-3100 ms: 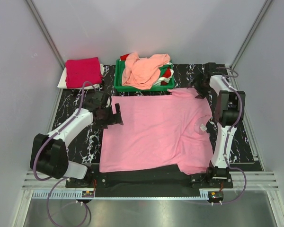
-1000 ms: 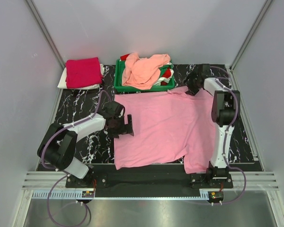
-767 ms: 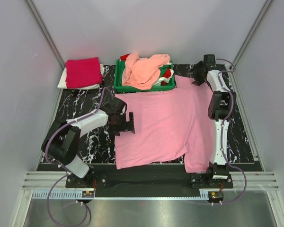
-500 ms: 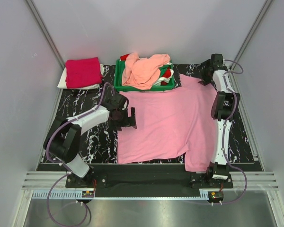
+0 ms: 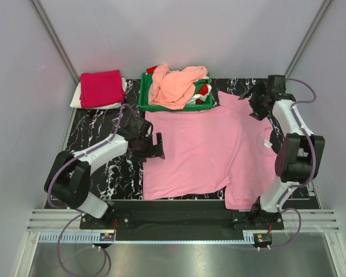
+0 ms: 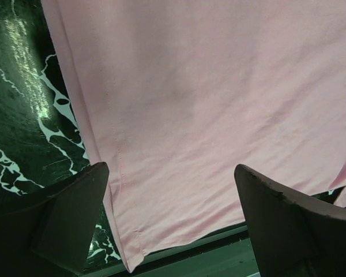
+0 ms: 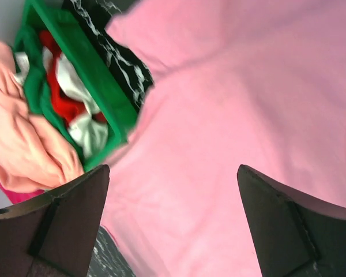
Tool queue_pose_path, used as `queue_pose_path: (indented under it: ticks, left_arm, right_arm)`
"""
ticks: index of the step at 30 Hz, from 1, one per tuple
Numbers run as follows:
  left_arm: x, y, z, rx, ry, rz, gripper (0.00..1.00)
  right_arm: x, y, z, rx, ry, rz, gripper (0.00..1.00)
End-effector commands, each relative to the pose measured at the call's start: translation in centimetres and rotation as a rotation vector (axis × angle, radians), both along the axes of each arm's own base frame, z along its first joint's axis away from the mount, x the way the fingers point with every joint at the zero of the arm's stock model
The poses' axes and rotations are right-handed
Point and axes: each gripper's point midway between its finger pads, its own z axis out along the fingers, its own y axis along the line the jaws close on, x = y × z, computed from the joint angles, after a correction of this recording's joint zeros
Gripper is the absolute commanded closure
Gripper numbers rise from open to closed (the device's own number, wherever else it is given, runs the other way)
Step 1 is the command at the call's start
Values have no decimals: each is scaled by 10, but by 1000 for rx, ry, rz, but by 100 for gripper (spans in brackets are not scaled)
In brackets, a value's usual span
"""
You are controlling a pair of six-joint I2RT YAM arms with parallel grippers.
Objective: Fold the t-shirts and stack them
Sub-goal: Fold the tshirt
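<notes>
A bubblegum pink t-shirt [image 5: 210,153] lies spread flat on the black marbled mat, its white neck label [image 5: 267,143] toward the right. My left gripper [image 5: 155,145] hovers open over the shirt's left hem. In the left wrist view the pink t-shirt [image 6: 207,104] fills the space under the open left gripper [image 6: 173,222], with nothing between the fingers. My right gripper [image 5: 257,107] stands open above the far right sleeve. The right wrist view shows the pink t-shirt [image 7: 230,115] below the empty right gripper [image 7: 173,225].
A green tray [image 5: 143,99] at the back holds a crumpled peach-salmon shirt [image 5: 176,83] over red and white cloth. The tray [image 7: 98,81] touches the pink shirt's far edge. A folded crimson shirt [image 5: 101,86] lies on a white one at the back left. The mat [image 5: 98,138] ends near the walls.
My right gripper has drawn the shirt's far right part to the right, opened and let it go. The shirt lies further right. The left gripper stayed open by the left hem.
</notes>
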Motion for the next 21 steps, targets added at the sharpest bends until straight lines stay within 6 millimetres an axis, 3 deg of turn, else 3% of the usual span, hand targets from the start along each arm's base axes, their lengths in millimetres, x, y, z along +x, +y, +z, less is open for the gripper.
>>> queue_pose_path:
  ticks: [1,3,4,8,9,13,15,17,18,19,20,21]
  left_arm:
    - [8,-19,-3,-67,-14,-15,3]
    - [13,-25,-8,-72,-6,-22,3]
    - [15,-25,-11,-65,-2,-21,3]
    - [33,-29,-22,-25,15,-36,3]
    - [33,-25,-34,12,46,-36,2]
    - [52,-14,-43,46,69,-27,2]
    - [66,-2,-45,48,82,5,3]
    - [77,11,-46,57,92,29,3]
    - [83,16,-49,69,101,38,3]
    - [96,17,-43,70,76,34,3]
    - [99,27,-48,90,104,50,3]
    - [104,30,-48,93,106,59,3]
  right_arm:
    - [-72,-1,-46,-69,167,11,0]
    - [-94,2,-60,-74,203,34,0]
    - [-108,1,-77,-80,253,39,0]
    - [-116,3,-108,-79,345,91,0]
    - [-115,3,-113,-82,359,102,0]
    - [-93,1,-128,-83,377,104,0]
    - [-78,-2,-126,-92,368,101,0]
    - [-69,-5,-139,-96,391,97,0]
    - [-56,-7,-134,-99,377,95,0]
    - [-52,-7,-147,-95,402,99,0]
    - [-48,-6,-149,-87,409,105,0]
    - [-31,-7,-140,-95,379,110,0]
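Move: The pink t-shirt lies spread under both hands. Its middle is about 22 cm right of the left hand, level with it and 4 cm lower; its near left corner is some 28 cm back and 5 cm left. From the right hand the shirt's middle is some 22 cm back, 15 cm left and 13 cm down, the neck label about 20 cm back and 9 cm right, and the green basket roughly 8 cm ahead and 32 cm left. Both open grippers come down onto the t-shirt and push its cloth forward. The left sinks about 3 cm onto the left side, then slides some 9 cm forward. The right first draws back about 12 cm while dropping as far, its fingers tipping some 20 degrees steeper, then pushes about 6 cm forward. ##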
